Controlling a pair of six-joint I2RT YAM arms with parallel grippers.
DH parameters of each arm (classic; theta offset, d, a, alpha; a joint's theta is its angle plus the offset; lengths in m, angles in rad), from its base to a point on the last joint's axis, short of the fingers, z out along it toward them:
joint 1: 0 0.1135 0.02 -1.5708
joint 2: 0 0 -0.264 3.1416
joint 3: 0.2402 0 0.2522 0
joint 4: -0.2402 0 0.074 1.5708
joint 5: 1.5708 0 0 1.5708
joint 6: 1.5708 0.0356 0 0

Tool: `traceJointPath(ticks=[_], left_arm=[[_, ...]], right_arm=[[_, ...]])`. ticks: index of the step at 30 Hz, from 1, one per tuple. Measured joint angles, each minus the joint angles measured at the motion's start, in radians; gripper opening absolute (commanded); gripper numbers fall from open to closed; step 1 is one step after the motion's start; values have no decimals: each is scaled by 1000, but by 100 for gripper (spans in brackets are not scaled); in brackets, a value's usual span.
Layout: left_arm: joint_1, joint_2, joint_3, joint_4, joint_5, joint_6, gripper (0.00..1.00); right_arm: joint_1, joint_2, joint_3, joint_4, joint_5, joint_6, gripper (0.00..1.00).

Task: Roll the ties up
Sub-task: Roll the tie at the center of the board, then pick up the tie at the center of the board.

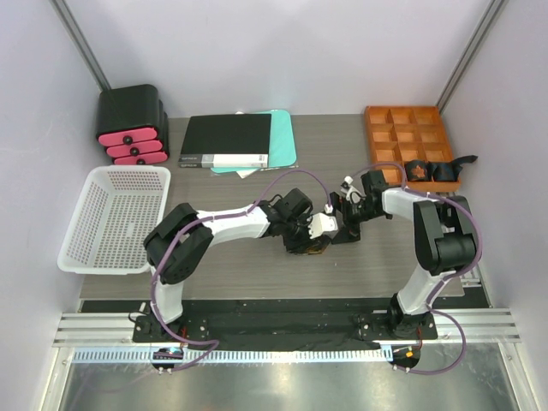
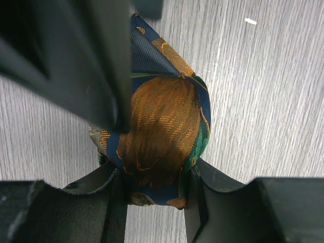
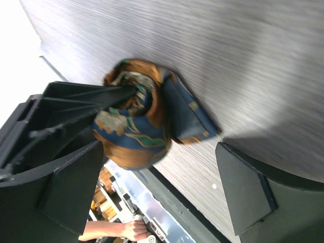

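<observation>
A tie (image 2: pixel 162 126) rolled into a tight bundle, navy with orange-gold and green patterning, sits on the grey table. My left gripper (image 2: pixel 154 198) is shut on the roll's lower part, one finger on each side. In the right wrist view the same tie roll (image 3: pixel 136 134) has a loose pointed flap lying on the table. My right gripper (image 3: pixel 159 190) stands open just off it, its fingers wide apart and nothing between them. From above, both grippers meet at the table's middle: the left gripper (image 1: pixel 310 240), the right gripper (image 1: pixel 344 224), and a sliver of the tie (image 1: pixel 320 249).
An orange compartment tray (image 1: pixel 411 128) stands at the back right, with rolled fabric (image 1: pixel 417 171) in its near cells. A white basket (image 1: pixel 116 214) is on the left. Black-and-pink drawers (image 1: pixel 130 124) and a black binder (image 1: pixel 227 139) lie at the back.
</observation>
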Motion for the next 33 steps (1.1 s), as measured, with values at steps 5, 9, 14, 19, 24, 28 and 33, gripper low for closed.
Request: traceJointPath(ticks=[5,9,14,19,24,28,33], left_arm=[[0,3,4,-4,1,0,13],[0,4,5,-5,0,0,13],[0,6,5,-5,0,0,13],[-1,6,5,-3,-2,3,13],[-6,6,3,4,-5,3,13],[-6,7,1,3,-6,3,18],[-1,2,-6,8,2,-4,57]], right_arm=[[45,19,-14,96,-38,23,81],[71,27,-33,158,-52,26,70],[74,19,-51,187,-50,21,67],[75,-43,-79,193,-13,11,58],[88,-69,-94,212,-13,24,29],[95,-69,-93,234,-21,29,1],[95,-69,-79,220,-16,34,1]])
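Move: The tie is a short roll on the table, still in the left fingers, its middle 1 cm or so to the left hand's right and about 1 cm below. From the open right hand, the tie's middle lies roughly 5 cm left, 2 cm back and 2 cm lower. The orange tray stands some 23 cm ahead and 19 cm right of the right hand, slightly lower. The right hand slides about 3 cm left onto the tie and pinches its loose end; the left keeps hold. ##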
